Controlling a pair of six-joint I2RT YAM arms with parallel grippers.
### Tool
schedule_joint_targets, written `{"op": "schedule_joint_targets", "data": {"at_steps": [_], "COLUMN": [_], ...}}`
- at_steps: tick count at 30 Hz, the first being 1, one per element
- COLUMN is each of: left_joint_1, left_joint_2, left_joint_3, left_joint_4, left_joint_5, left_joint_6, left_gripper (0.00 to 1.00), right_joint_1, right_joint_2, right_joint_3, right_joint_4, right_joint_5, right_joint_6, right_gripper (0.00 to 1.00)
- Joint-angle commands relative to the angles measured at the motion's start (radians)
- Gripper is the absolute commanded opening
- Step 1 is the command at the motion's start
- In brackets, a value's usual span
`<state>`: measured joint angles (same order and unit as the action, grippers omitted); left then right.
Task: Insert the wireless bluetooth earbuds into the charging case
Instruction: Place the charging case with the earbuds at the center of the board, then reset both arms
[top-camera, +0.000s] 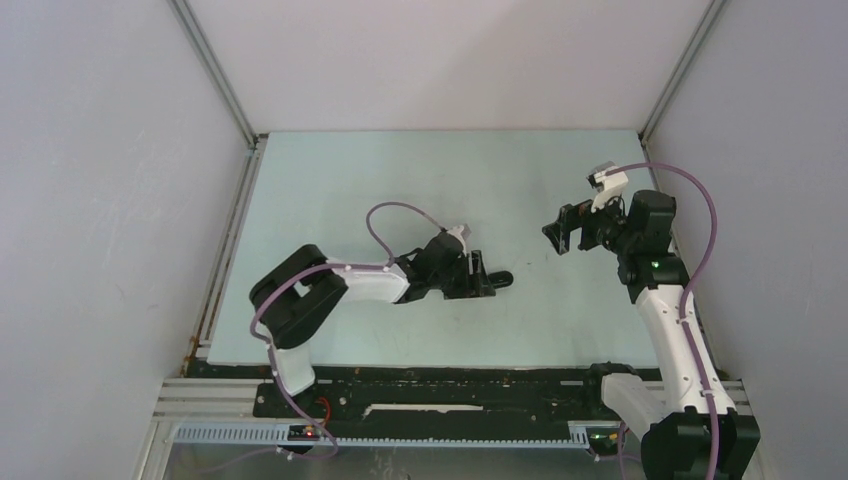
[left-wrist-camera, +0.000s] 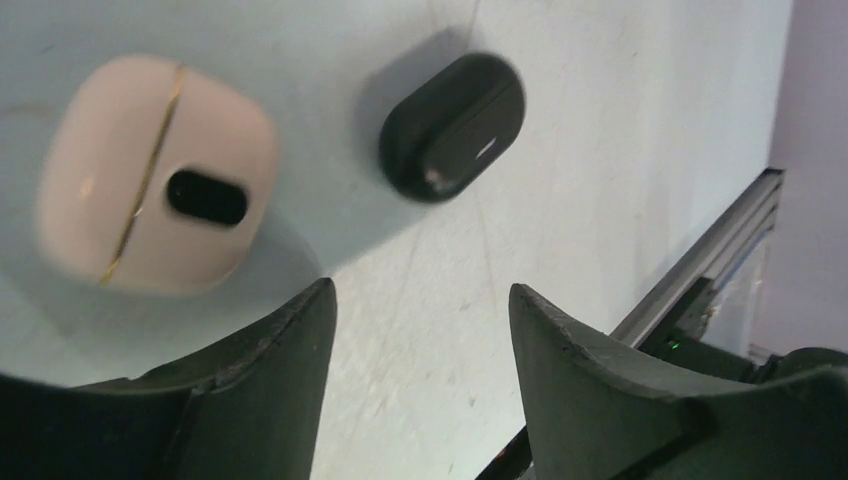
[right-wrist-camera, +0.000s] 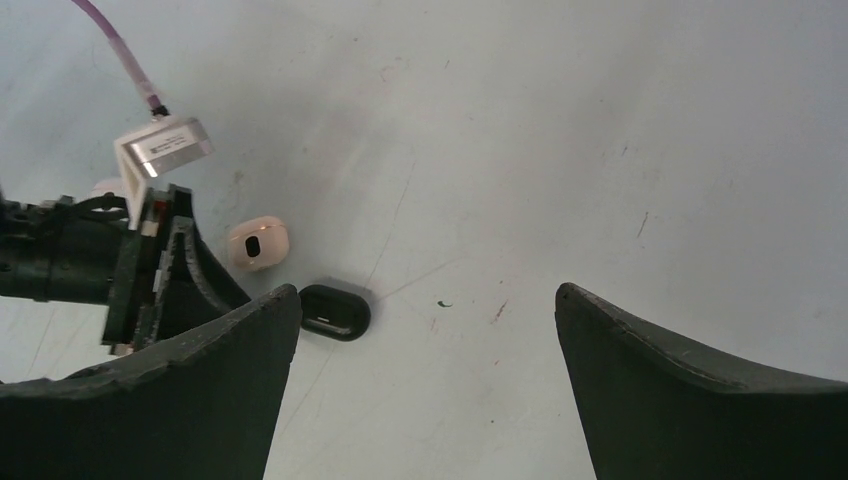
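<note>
Two shut charging cases lie on the pale table. In the left wrist view the beige case (left-wrist-camera: 155, 175), with a gold seam and a black oval mark, sits just past my left gripper (left-wrist-camera: 420, 300). The black case (left-wrist-camera: 452, 125) lies beyond it to the right. My left gripper stands open with bare table between its fingers. The right wrist view shows the beige case (right-wrist-camera: 258, 243) and the black case (right-wrist-camera: 335, 312) beside the left arm's fingers (right-wrist-camera: 190, 270). My right gripper (right-wrist-camera: 428, 300) hangs open and empty, well away from both cases. From above, the left gripper (top-camera: 487, 275) touches nothing and the black case (top-camera: 503, 280) lies at its tip. No wireless bluetooth earbuds are in view.
White walls with metal corner rails (top-camera: 215, 75) enclose the table on three sides. A metal rail (left-wrist-camera: 700, 260) runs along the table edge near the left gripper. The right gripper (top-camera: 560, 232) is raised over the table's right half. Both arm bases stand at the near edge.
</note>
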<state>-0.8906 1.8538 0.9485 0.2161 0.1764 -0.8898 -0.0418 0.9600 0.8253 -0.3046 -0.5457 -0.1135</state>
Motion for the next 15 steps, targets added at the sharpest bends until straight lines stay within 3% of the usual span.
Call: {"op": "schedule_joint_targets", "data": {"at_steps": [1, 6, 8, 9, 15], "left_joint_1": [0.012, 0.07, 0.128, 0.159, 0.219], "left_joint_2": [-0.186, -0.41, -0.503, -0.554, -0.891], "left_joint_3": [-0.032, -0.038, -0.066, -0.087, -0.192], "left_joint_4": [-0.249, -0.442, -0.465, -0.465, -0.392], "left_joint_5": [-0.094, -0.281, -0.335, -0.35, -0.649], "left_joint_6": [0.181, 0.359, 0.4, 0.417, 0.493], "left_gripper": [0.7, 0.75, 0.97, 0.99, 1.0], "right_joint_1": [-0.007, -0.007, -0.007, -0.007, -0.004], "right_joint_2": [0.006, 0.011, 0.016, 0.02, 0.056], "right_joint_3": [0.001, 0.001, 0.001, 0.001, 0.0], "right_joint_4": [0.014, 0.03, 0.038, 0.042, 0.073], "right_joint_5": [-0.024, -0.03, -0.039, -0.045, -0.027], "right_joint_6": [-0.011, 0.019, 0.04, 0.055, 0.129], "right_gripper": [1.0, 1.0, 1.0, 1.0, 1.0]}}
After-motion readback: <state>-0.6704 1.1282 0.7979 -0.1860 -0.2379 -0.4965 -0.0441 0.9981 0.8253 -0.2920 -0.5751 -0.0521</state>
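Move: The black charging case lies released just off the left fingertips: about 3 cm to the right, 2 cm ahead and 2 cm below. The peach case is roughly 6 cm to the left hand's left and 3 cm ahead; the white case is about 21 cm left and 1 cm ahead, both likewise some 2 cm lower. From the idle right hand the black case is about 12 cm left, 5 cm back and 20 cm down. The black case, already let go, is left lying as the left hand backs away from it, low and leftward at first, then climbing fast past the peach case: about 19 cm left and 14 cm up, edging forward late, to end high near the white case. The fingers spread from part-open to fully open, while the wrist tips them up and swings them counter-clockwise, from rightward towards forward. ##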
